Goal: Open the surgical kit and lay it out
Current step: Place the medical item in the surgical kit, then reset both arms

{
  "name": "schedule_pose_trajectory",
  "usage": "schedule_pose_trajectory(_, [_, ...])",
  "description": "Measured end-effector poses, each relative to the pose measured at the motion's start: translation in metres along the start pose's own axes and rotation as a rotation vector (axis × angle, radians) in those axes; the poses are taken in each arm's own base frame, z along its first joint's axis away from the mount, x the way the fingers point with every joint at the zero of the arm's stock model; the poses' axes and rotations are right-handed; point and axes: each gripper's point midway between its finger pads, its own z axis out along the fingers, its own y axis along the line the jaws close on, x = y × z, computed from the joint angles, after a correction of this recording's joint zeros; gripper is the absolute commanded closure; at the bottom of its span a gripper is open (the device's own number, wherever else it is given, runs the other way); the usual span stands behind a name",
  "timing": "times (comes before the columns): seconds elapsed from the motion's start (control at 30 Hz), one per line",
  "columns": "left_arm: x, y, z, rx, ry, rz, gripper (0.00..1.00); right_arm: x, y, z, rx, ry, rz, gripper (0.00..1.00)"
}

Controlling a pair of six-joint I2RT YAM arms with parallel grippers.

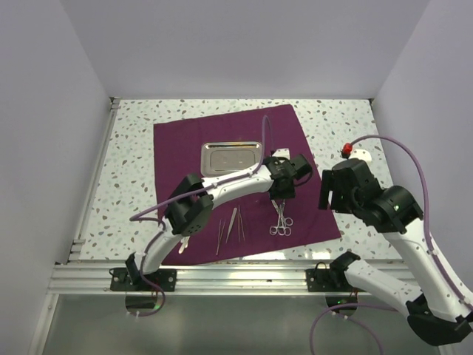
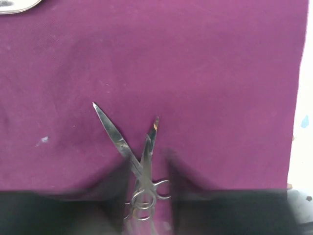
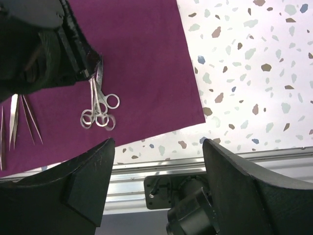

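The surgical kit lies unfolded: a plum cloth [image 1: 185,140] is spread flat and carries a shiny steel tray [image 1: 231,157]. Thin tweezers and probes [image 1: 230,225] lie side by side near the cloth's front edge. Two ring-handled scissors [image 1: 281,222] lie crossed on the cloth to their right. My left gripper [image 1: 281,188] hovers low over the scissors [image 2: 139,161], its blurred fingers a little apart on either side of the ring handles. My right gripper [image 1: 330,194] hangs open and empty beyond the cloth's right edge [image 3: 157,147].
A red-capped thing on a white base [image 1: 347,151] is part of my right gripper, above the speckled table. An aluminium rail [image 1: 222,275] runs along the near edge. White walls close in the left, back and right.
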Motion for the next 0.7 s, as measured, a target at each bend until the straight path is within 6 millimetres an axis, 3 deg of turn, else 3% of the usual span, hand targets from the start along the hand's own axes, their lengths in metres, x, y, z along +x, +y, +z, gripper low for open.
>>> schedule_pose_trajectory(0.1, [-0.003, -0.002, 0.003, -0.001, 0.0, -0.01, 0.32, 0.003, -0.005, -0.006, -0.012, -0.018, 0.009, 0.19])
schedule_pose_trajectory(0.27, [-0.018, -0.02, -0.012, 0.056, -0.035, -0.012, 0.29, 0.004, -0.006, -0.015, -0.058, -0.05, 0.02, 0.04])
schedule_pose_trajectory(0.4, [-0.033, -0.02, -0.04, 0.079, -0.096, 0.028, 0.3, -0.003, 0.004, -0.022, -0.13, -0.083, 0.028, 0.02])
schedule_pose_trajectory(0.53, [-0.056, 0.008, -0.108, 0.126, -0.218, 0.114, 0.32, -0.028, 0.016, -0.036, -0.203, -0.17, 0.068, 0.02])
schedule_pose_trajectory(0.7, [-0.077, 0.089, -0.219, 0.224, -0.472, 0.199, 0.27, -0.071, 0.023, -0.064, -0.294, -0.368, 0.128, 0.01])
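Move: Just behind the left fingers, which are only starting to part, the ringed clamp stretches back towards the robot, its middle about 5 cm back, 1 cm right and 2 cm below. The scissors lie against it, roughly 4 cm back of the hand and 1 cm left. The tray is some 17 cm ahead and 16 cm left, the tweezers about 9 cm back and 13 cm left. From the right hand the clamp is roughly 4 cm ahead, 10 cm left and 20 cm below. Opening wide almost on the spot, the left fingers let go of the ringed clamp beside the scissors; the hand then climbs away faster and faster, about 20 cm up and some 14 cm left, fingers tipping up and outward about 30 degrees. The empty right hand meanwhile rises about 10 cm, spreads its fingers fully and tips them up. ##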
